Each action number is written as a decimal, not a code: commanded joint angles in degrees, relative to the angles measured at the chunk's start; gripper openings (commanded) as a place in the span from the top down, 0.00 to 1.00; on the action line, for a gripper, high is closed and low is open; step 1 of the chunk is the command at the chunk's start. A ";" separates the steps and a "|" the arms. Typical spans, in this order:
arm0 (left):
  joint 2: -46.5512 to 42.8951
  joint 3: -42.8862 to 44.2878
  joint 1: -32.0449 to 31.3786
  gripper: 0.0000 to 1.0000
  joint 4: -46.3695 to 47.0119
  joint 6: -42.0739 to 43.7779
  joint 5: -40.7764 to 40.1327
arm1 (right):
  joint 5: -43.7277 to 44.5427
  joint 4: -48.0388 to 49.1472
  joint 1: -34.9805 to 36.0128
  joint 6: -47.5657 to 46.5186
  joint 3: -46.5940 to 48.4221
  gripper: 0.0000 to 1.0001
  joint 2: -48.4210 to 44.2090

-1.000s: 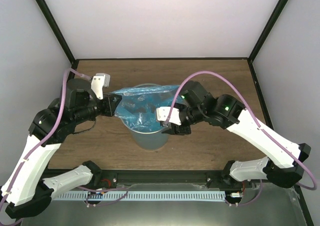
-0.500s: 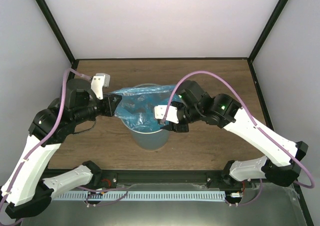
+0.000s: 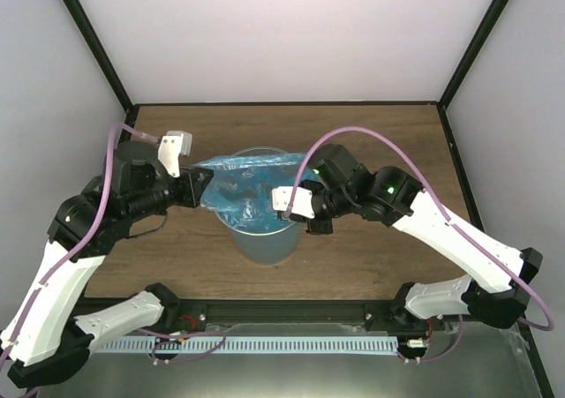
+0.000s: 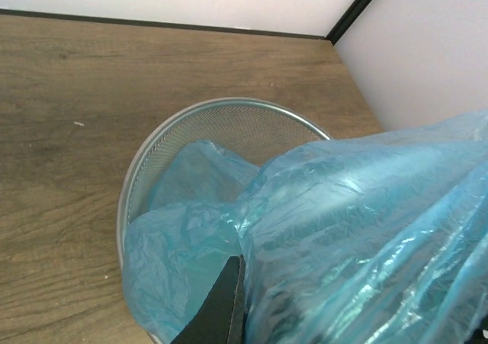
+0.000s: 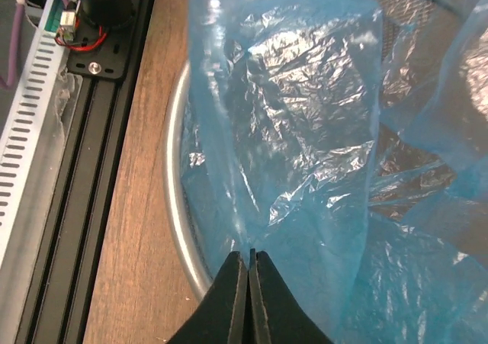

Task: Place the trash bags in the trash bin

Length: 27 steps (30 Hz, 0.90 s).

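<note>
The round grey trash bin (image 3: 265, 244) stands mid-table; its mesh wall (image 4: 252, 126) and rim (image 5: 174, 207) show in the wrist views. A light-blue trash bag (image 3: 252, 182) is stretched over its mouth and hangs partly inside. My left gripper (image 3: 207, 187) is at the bin's left rim, shut on the trash bag (image 4: 343, 229); one black finger (image 4: 226, 306) shows, the other is hidden under the film. My right gripper (image 3: 298, 214) is at the bin's near-right rim. Its fingertips (image 5: 250, 254) are shut together, pinching the edge of the trash bag (image 5: 305, 130).
A black rail and a white slotted cable duct (image 5: 34, 153) run along the table's near edge, close to the bin. Black frame posts (image 3: 97, 54) and white walls enclose the table on the left, the back and the right.
The right gripper was already at the bin's near-right rim and has closed from open onto the bag's film. The left gripper still holds the bag and has barely moved.
</note>
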 commanded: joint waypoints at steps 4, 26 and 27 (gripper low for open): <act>-1.32 -2.76 0.22 0.96 -6.84 -0.68 0.15 | -7.21 -4.04 0.47 0.47 1.66 0.99 -5.37; -11.83 -26.80 0.22 0.95 -1.89 -8.72 -1.94 | -7.38 9.79 0.64 4.08 -25.83 0.99 -15.02; -11.68 -28.08 0.22 0.93 -1.06 -8.86 -2.53 | -7.41 11.32 0.64 4.95 -26.93 0.99 -15.55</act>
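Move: Both hands already pinch the bag's mouth. The trash bin's middle lies about 6 cm ahead, 4 cm left and 16 cm below the right hand; the rim's near edge is roughly 3 cm back, 3 cm left and 3 cm below. From the left hand the bin is some 2 cm ahead, 10 cm right and 24 cm down, with the bag's sagging middle level with that hand, 9 cm right and 12 cm below. Still pinching the bag's mouth on either side, both hands draw it over the bin's rim. The left sinks some 14 cm while easing back and slightly left, its fingers tipping about 20 degrees further down; the right rises 2 cm as it goes back and right, then drops to about 8 cm below its start outside the near rim, tilting slightly down. ##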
